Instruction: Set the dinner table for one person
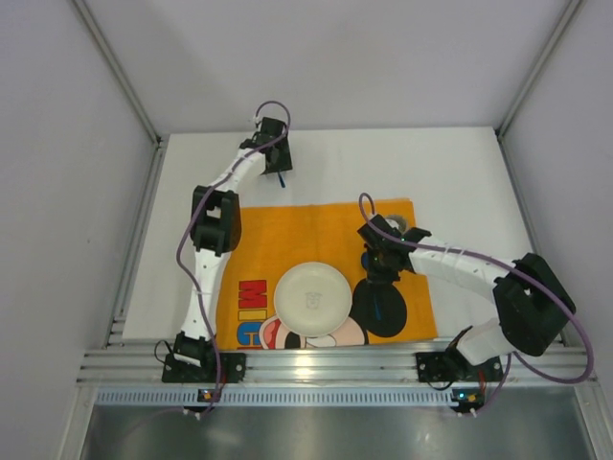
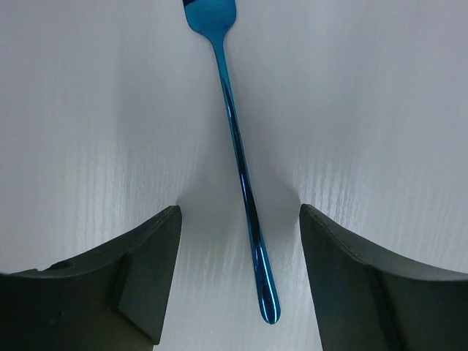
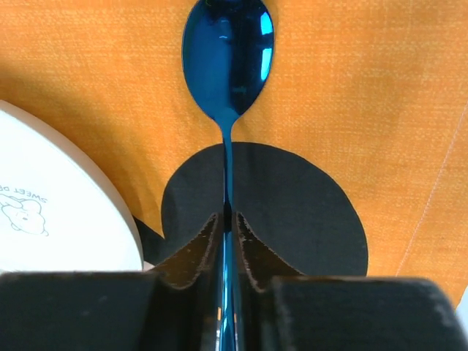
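Observation:
A blue fork [image 2: 232, 124] lies on the white dinner table [image 1: 460, 182] at the back, beyond the mat, and shows as a blue sliver [image 1: 281, 178] from above. My left gripper [image 2: 240, 252] stands open there, one finger on each side of the fork's handle, touching neither side. My right gripper [image 3: 228, 223] is shut on the handle of a blue spoon [image 3: 228, 58], low over the black ear printed on the orange mat [image 3: 351, 88]. From above, the right gripper [image 1: 381, 286] is just right of the white plate [image 1: 311, 299].
The orange Mickey Mouse mat [image 1: 287, 230] covers the near middle of the table, with the plate on it. A small grey round object [image 1: 404, 226] sits at the mat's far right corner, behind the right wrist. A ribbed aluminium rail [image 1: 326, 364] runs along the near edge.

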`<state>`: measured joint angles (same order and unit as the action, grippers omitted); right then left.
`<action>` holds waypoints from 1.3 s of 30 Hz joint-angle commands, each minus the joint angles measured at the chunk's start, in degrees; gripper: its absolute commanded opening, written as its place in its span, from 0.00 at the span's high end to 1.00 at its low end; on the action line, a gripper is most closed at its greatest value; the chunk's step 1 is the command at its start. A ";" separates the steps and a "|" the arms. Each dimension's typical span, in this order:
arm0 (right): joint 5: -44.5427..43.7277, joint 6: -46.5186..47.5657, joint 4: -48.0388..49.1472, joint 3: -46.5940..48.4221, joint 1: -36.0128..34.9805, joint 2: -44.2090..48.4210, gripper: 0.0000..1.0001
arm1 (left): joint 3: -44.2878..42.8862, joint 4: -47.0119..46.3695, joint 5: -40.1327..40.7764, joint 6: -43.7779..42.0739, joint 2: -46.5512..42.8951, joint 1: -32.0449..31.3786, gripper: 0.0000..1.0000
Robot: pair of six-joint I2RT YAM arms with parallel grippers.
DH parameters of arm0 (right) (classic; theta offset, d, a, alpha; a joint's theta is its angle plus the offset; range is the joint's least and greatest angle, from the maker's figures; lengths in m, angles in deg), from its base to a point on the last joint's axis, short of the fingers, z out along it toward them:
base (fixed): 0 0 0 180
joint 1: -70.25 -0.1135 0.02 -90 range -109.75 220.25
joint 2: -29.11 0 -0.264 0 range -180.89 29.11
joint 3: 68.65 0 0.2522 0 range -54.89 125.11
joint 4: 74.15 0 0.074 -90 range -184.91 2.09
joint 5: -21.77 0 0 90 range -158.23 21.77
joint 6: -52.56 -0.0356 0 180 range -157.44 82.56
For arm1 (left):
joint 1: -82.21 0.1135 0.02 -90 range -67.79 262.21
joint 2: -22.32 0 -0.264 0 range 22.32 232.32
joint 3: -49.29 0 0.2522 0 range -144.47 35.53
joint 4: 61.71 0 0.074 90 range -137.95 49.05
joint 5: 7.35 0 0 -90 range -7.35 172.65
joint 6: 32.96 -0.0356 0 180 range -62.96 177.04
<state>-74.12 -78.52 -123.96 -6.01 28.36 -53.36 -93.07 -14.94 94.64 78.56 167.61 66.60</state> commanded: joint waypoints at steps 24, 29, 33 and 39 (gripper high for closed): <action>0.09 8.21 -3.67 9.03 2.43 -4.01 0.00 | -11.50 -1.02 -4.42 0.28 5.38 2.17 1.00; -3.06 12.77 -2.62 13.77 2.78 -3.04 0.00 | -8.79 -1.12 -4.35 -2.09 -7.46 2.61 1.00; -7.98 15.94 -2.44 20.97 2.78 -2.16 0.00 | 6.12 -1.90 -5.83 -2.71 -23.36 2.70 1.00; -14.24 18.49 -1.56 27.74 4.97 -1.28 0.00 | 40.75 -2.17 -11.46 -0.78 -47.35 2.43 1.00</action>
<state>-83.96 -62.50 -127.11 17.49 31.31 -56.77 -63.47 -17.47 86.66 77.12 128.73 69.00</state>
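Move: The left hand's open fingers straddle the fork's handle: the fork's middle is about 5 cm ahead, 1 cm left and 1 cm lower. From this hand the plate is some 38 cm back and 12 cm right, the orange mat's middle 29 cm back and 14 cm right. The right hand still grips the spoon by its middle, a centimetre below the hand point; from it the plate lies 16 cm left and 3 cm back, the glass 15 cm ahead and 6 cm right. Slide the left gripper about 4 cm forward along the fork, shut the fingers on its handle, then lift about 17 cm while drawing back towards the mat. Meanwhile, open the right fingers wide to let go of the spoon, then rise and go forward, roughly 11 cm each, tilting the fingertips some 20 degrees outward. ##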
